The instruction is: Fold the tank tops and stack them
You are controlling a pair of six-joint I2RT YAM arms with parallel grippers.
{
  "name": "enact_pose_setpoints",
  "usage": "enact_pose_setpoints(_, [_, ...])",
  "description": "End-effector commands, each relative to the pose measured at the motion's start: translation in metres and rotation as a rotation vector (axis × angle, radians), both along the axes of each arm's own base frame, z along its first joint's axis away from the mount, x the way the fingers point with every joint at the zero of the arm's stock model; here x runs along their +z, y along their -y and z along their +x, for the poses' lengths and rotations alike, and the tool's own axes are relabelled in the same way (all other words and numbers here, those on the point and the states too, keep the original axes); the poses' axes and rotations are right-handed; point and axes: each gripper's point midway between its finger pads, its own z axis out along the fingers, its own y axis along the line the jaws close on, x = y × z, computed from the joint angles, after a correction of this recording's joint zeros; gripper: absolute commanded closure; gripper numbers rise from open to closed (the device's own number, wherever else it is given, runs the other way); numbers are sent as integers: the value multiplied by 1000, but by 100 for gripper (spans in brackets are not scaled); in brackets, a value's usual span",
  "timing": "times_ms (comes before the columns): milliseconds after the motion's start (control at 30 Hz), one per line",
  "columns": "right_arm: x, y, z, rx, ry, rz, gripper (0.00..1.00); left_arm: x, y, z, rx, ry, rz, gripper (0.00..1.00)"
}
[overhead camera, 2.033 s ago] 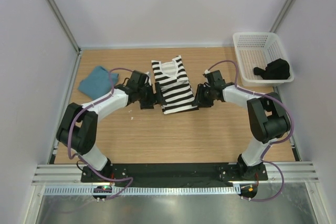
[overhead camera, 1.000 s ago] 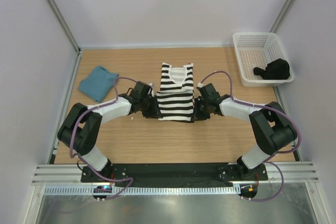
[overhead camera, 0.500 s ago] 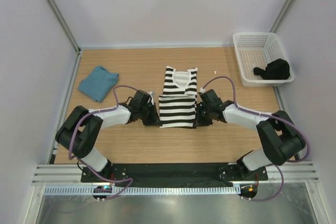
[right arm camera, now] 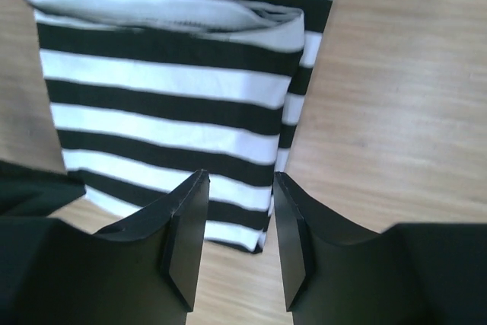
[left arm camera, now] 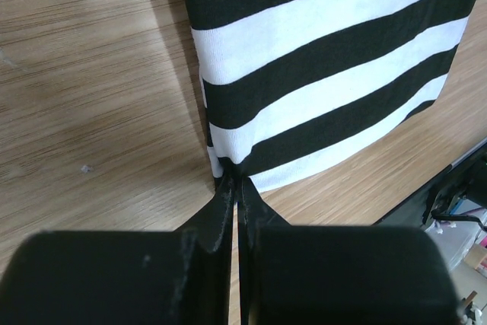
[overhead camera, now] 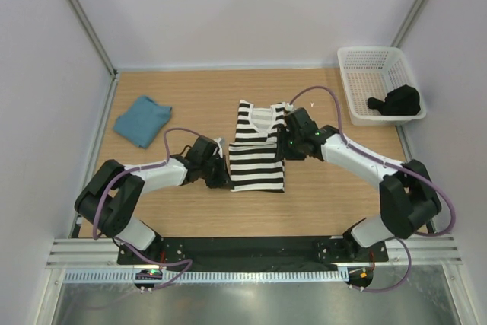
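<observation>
The black-and-white striped tank top (overhead camera: 257,159) lies flat at the middle of the table, its lower half folded up, neckline away from me. My left gripper (overhead camera: 225,180) is low at its near left corner, shut on that corner; in the left wrist view the closed fingertips (left arm camera: 233,182) pinch the edge of the striped cloth (left arm camera: 327,74). My right gripper (overhead camera: 286,141) hovers over the top's right edge, open; in the right wrist view the fingers (right arm camera: 190,211) stand apart above the striped cloth (right arm camera: 167,97), holding nothing. The teal-blue tank top (overhead camera: 142,119) lies folded at the far left.
A white mesh basket (overhead camera: 373,66) stands at the back right corner with a black item (overhead camera: 396,100) inside. Grey walls close in the table on three sides. Both arm bases sit at the near edge.
The striped top has been dragged nearer and laid flat. My right gripper opened, let go of it and moved up along its right edge. The left gripper has shut at the near corner.
</observation>
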Motion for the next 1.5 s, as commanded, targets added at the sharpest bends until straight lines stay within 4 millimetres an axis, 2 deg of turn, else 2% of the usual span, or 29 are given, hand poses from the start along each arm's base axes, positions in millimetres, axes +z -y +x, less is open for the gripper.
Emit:
enact_pose_setpoints(0, [-8,5,30,-8,29,-102,55,0,-2,-9,-40,4,4,100])
enact_pose_setpoints(33, [-3,3,41,-13,50,-110,56,0,-2,-9,-42,4,3,100])
enact_pose_setpoints(133, [-12,2,61,-20,46,-164,56,2,-1,-10,-51,3,-4,100])
enact_pose_setpoints(367, [-29,2,84,-46,40,-234,55,7,-4,-13,-61,9,-1,100])
enact_pose_setpoints(633, [-39,-7,87,-15,17,-182,58,10,-5,-15,-59,5,3,100])
enact_pose_setpoints(767, [-40,-17,84,9,3,-123,69,8,-8,-17,-56,2,9,100])
enact_pose_setpoints(833, [-41,-22,80,20,-16,-82,69,8,-7,-17,-56,3,8,100])
enact_pose_setpoints(1033, [-46,-14,78,-5,-24,-70,62,6,-9,-19,-54,-2,12,100])
enact_pose_setpoints(1100, [-48,-19,75,12,-43,-31,67,6,-10,-20,-54,-1,14,100])
enact_pose_setpoints(1233, [-46,-18,75,9,-34,-32,94,5,-10,-20,-52,-3,14,100])
enact_pose_setpoints(1300, [-39,-16,78,0,-15,-32,98,5,-10,-21,-51,-7,15,100])
enact_pose_setpoints(1367, [-35,-13,79,-12,-12,-28,98,5,-11,-21,-49,-6,15,100])
enact_pose_setpoints(1467, [-18,-11,83,-20,25,-23,98,7,-11,-20,-43,0,15,100])
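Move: The right hand's goal, the right corner of the striped tank top's doubled-back hem, lies about 7 cm straight ahead and 6 cm below. From that corner, the neckline is some 7 cm farther out and 6 cm left, and the bundle's near right corner about 13 cm straight back. The left hand still pinches the bundle's near left corner; the hem corner lies roughly 12 cm ahead and 15 cm right of it, about level in height. Right reaches 7 cm forward, 6 cm down, and pinches the hem's right corner; left, still gripping, eases back-left. ##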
